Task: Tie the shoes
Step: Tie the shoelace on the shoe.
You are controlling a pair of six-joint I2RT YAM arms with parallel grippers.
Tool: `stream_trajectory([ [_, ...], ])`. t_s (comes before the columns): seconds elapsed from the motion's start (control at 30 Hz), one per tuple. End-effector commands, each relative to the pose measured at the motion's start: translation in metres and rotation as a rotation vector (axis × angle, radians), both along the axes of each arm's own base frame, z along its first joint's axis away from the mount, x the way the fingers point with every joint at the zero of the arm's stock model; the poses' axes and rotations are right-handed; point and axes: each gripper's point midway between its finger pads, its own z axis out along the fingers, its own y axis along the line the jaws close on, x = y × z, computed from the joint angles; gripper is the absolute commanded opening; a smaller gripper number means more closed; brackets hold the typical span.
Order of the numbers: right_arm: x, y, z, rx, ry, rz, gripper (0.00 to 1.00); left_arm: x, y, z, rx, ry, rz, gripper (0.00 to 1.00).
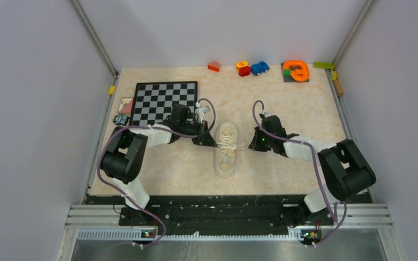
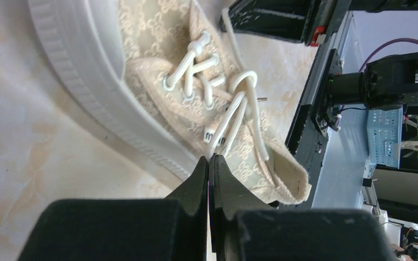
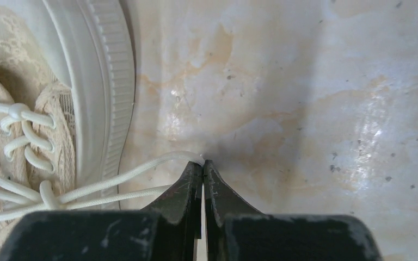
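The shoe (image 1: 226, 157), a cream canvas sneaker with a pale sole, lies mid-table between both arms, its white laces (image 1: 227, 145) crossed at the middle. My left gripper (image 1: 211, 142) sits against the shoe's left side. In the left wrist view the gripper (image 2: 209, 159) is shut, with lace strands (image 2: 238, 106) running down into its tips over the shoe (image 2: 158, 60). My right gripper (image 1: 253, 145) is just right of the shoe. In the right wrist view the gripper (image 3: 203, 163) is shut on the bend of a lace loop (image 3: 130, 175), low over the table beside the sole (image 3: 109, 81).
A chessboard (image 1: 163, 100) lies behind the left arm, with cards (image 1: 124, 104) at its left edge. Along the back edge stand a red block (image 1: 214, 66), a blue toy car (image 1: 259, 68) and an orange piece on a grey pad (image 1: 296, 70). White walls enclose the table.
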Motion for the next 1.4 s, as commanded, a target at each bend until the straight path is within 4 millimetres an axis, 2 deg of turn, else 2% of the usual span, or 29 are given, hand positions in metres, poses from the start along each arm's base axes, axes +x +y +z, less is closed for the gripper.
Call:
stream_trajectory([
  [0.0,0.007,-0.034,-0.009,-0.17,-0.008,-0.104,0.0,0.005,0.012,0.003,0.001,-0.051,0.03,0.0],
  [0.23,0.005,-0.039,-0.008,-0.188,-0.032,-0.105,0.0,0.007,0.028,-0.005,0.005,-0.035,0.089,0.0],
  [0.47,0.01,-0.021,0.01,-0.114,-0.07,-0.03,0.0,0.007,0.021,0.009,-0.048,-0.048,0.06,0.0],
  [0.53,0.011,-0.014,0.018,-0.081,-0.083,-0.011,0.0,0.006,0.019,0.014,-0.051,-0.066,0.054,0.03],
  [0.57,0.012,-0.012,0.023,-0.072,-0.094,0.001,0.0,0.006,0.018,0.015,-0.053,-0.068,0.051,0.07],
  [0.67,0.016,-0.005,0.041,-0.046,-0.121,0.03,0.0,0.005,0.017,0.021,-0.059,-0.081,0.05,0.29],
  [0.7,0.017,-0.003,0.047,-0.035,-0.134,0.038,0.03,0.005,0.018,0.023,-0.059,-0.09,0.054,0.48],
  [0.73,0.017,-0.002,0.055,-0.023,-0.152,0.043,0.13,0.005,0.019,0.024,-0.055,-0.099,0.064,0.62],
  [0.77,0.017,-0.001,0.062,-0.014,-0.168,0.048,0.23,0.005,0.02,0.026,-0.052,-0.112,0.073,0.65],
  [0.83,0.016,0.0,0.075,0.001,-0.201,0.054,0.32,0.005,0.024,0.03,-0.035,-0.141,0.095,0.66],
  [1.03,-0.001,0.005,0.102,0.044,-0.252,0.118,0.34,0.008,0.032,0.047,0.018,-0.273,0.155,0.65],
  [1.1,-0.008,0.008,0.106,0.046,-0.259,0.141,0.39,0.006,0.028,0.054,0.031,-0.327,0.149,0.65],
  [1.17,-0.018,0.018,0.111,0.078,-0.28,0.209,0.4,0.004,0.019,0.062,0.036,-0.404,0.114,0.64],
  [1.3,-0.04,0.05,0.12,0.187,-0.303,0.362,0.36,0.004,-0.004,0.068,0.08,-0.527,0.015,0.68],
  [1.37,-0.047,0.058,0.119,0.217,-0.309,0.392,0.36,-0.004,-0.018,0.073,0.015,-0.58,-0.125,0.68],
])
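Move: Each hand already pinches one loop of the bow, with the knot on the shoe between them. From the left hand the knot is about 5 cm right, roughly level fore and aft, and 1 cm lower; the shoe's middle is 4 cm right, 2 cm back and 5 cm lower, and the chessboard's is 18 cm ahead, 25 cm left and 8 cm lower. From the right hand the knot is about 9 cm left, fore-and-aft level and 5 cm higher, the shoe's middle 10 cm left, 2 cm back and 2 cm higher. Outward from the knot, the left hand draws its pinched loop about 2.5 cm left and slightly down, while the right eases its own some 1 cm right and forward. After a brief hold both open and let go; the left rises about 7 cm, swinging back right over the shoe and rolling some 25 degrees, and the right lifts about 10 cm, then drifts left and back. ##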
